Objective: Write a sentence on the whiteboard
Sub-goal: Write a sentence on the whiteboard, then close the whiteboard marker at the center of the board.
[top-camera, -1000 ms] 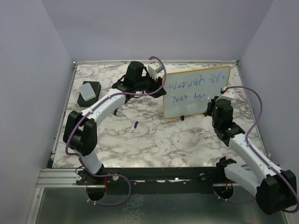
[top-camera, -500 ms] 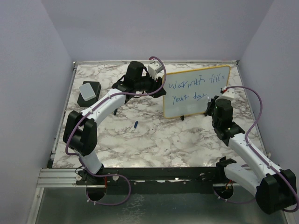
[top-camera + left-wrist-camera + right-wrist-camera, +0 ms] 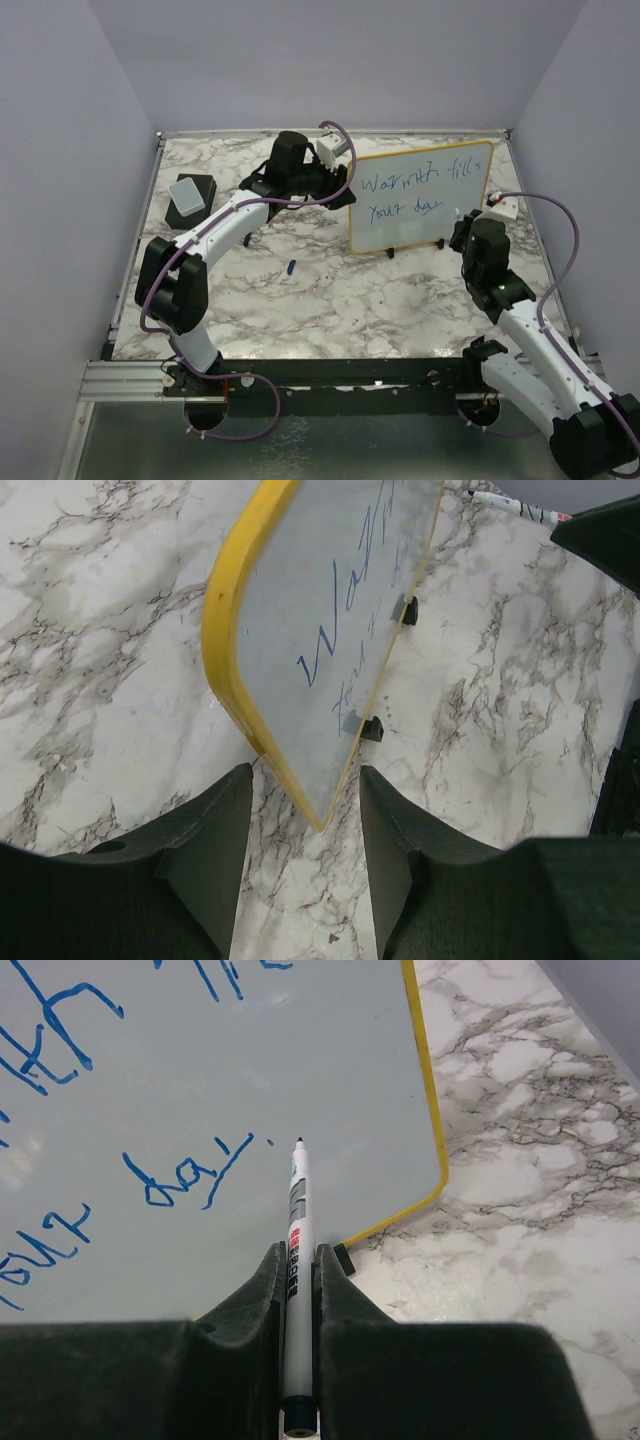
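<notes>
The whiteboard (image 3: 425,215) stands upright at the back right of the table, yellow-framed, on small black feet. The sentence (image 3: 415,190) runs across it in blue, in two lines ending in "day" (image 3: 170,1175). My right gripper (image 3: 297,1250) is shut on a white marker (image 3: 297,1210), whose tip points at the whiteboard (image 3: 250,1080) just right of "day", a little off the surface. My left gripper (image 3: 305,775) is open, its jaws either side of the lower left corner of the whiteboard (image 3: 330,630) with a gap on both sides. In the top view it sits at the board's left edge (image 3: 340,190).
A black eraser block with a grey top (image 3: 188,197) lies at the back left. A small blue cap (image 3: 291,266) lies on the marble table (image 3: 330,300) in front of the board. Purple walls close in three sides.
My right arm has drawn back from the board toward the near right, taking the marker off the surface. The left arm and the board have stayed put.
</notes>
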You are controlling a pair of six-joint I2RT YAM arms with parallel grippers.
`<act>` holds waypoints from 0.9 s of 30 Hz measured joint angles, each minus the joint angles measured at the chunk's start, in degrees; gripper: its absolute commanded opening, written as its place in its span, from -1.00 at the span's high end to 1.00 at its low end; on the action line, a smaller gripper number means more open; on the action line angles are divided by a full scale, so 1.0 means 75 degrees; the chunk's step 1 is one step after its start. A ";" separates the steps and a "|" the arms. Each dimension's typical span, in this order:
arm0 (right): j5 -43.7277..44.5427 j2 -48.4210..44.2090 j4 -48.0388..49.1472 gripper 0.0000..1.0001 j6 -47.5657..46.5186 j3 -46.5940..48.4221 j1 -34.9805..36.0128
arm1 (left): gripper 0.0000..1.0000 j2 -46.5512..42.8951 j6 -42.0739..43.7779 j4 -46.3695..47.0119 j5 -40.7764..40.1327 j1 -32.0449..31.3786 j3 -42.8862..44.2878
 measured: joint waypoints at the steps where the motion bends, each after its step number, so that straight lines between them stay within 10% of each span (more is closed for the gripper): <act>1: 0.0029 -0.0079 -0.0099 0.98 0.0050 0.0017 0.0000 | 0.02 0.0000 0.0000 0.0000 0.0000 0.0000 0.0000; 27: -0.2600 -0.1145 -0.2197 0.98 0.0452 0.0644 0.0000 | -0.85 -0.2935 -0.0950 -0.0274 -0.2159 0.0000 -0.2766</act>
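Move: A small blue marker cap lies on the table about 11 cm to the left hand's left, some 4 cm nearer the base and 20 cm below it; the whiteboard's lower left corner is about 4 cm right of that hand, 2 cm ahead and also 20 cm down. From the right hand, which holds the marker, the cap is about 44 cm left, 2 cm ahead and 17 cm below; the written word "day" is some 9 cm ahead, 7 cm left and 2 cm lower. Its marker tip already clear of the board, the right hand keeps its grip and draws back about 4 cm, rises slightly, then swings some 5 cm left across the front of the board while turning counter-clockwise with its left side lifting. After a short hold the left hand leaves the board's left edge, going about 8 cm left and 5 cm back towards the cap, turning some 15 degrees counter-clockwise and spreading its fingers from half to nearly fully open. ##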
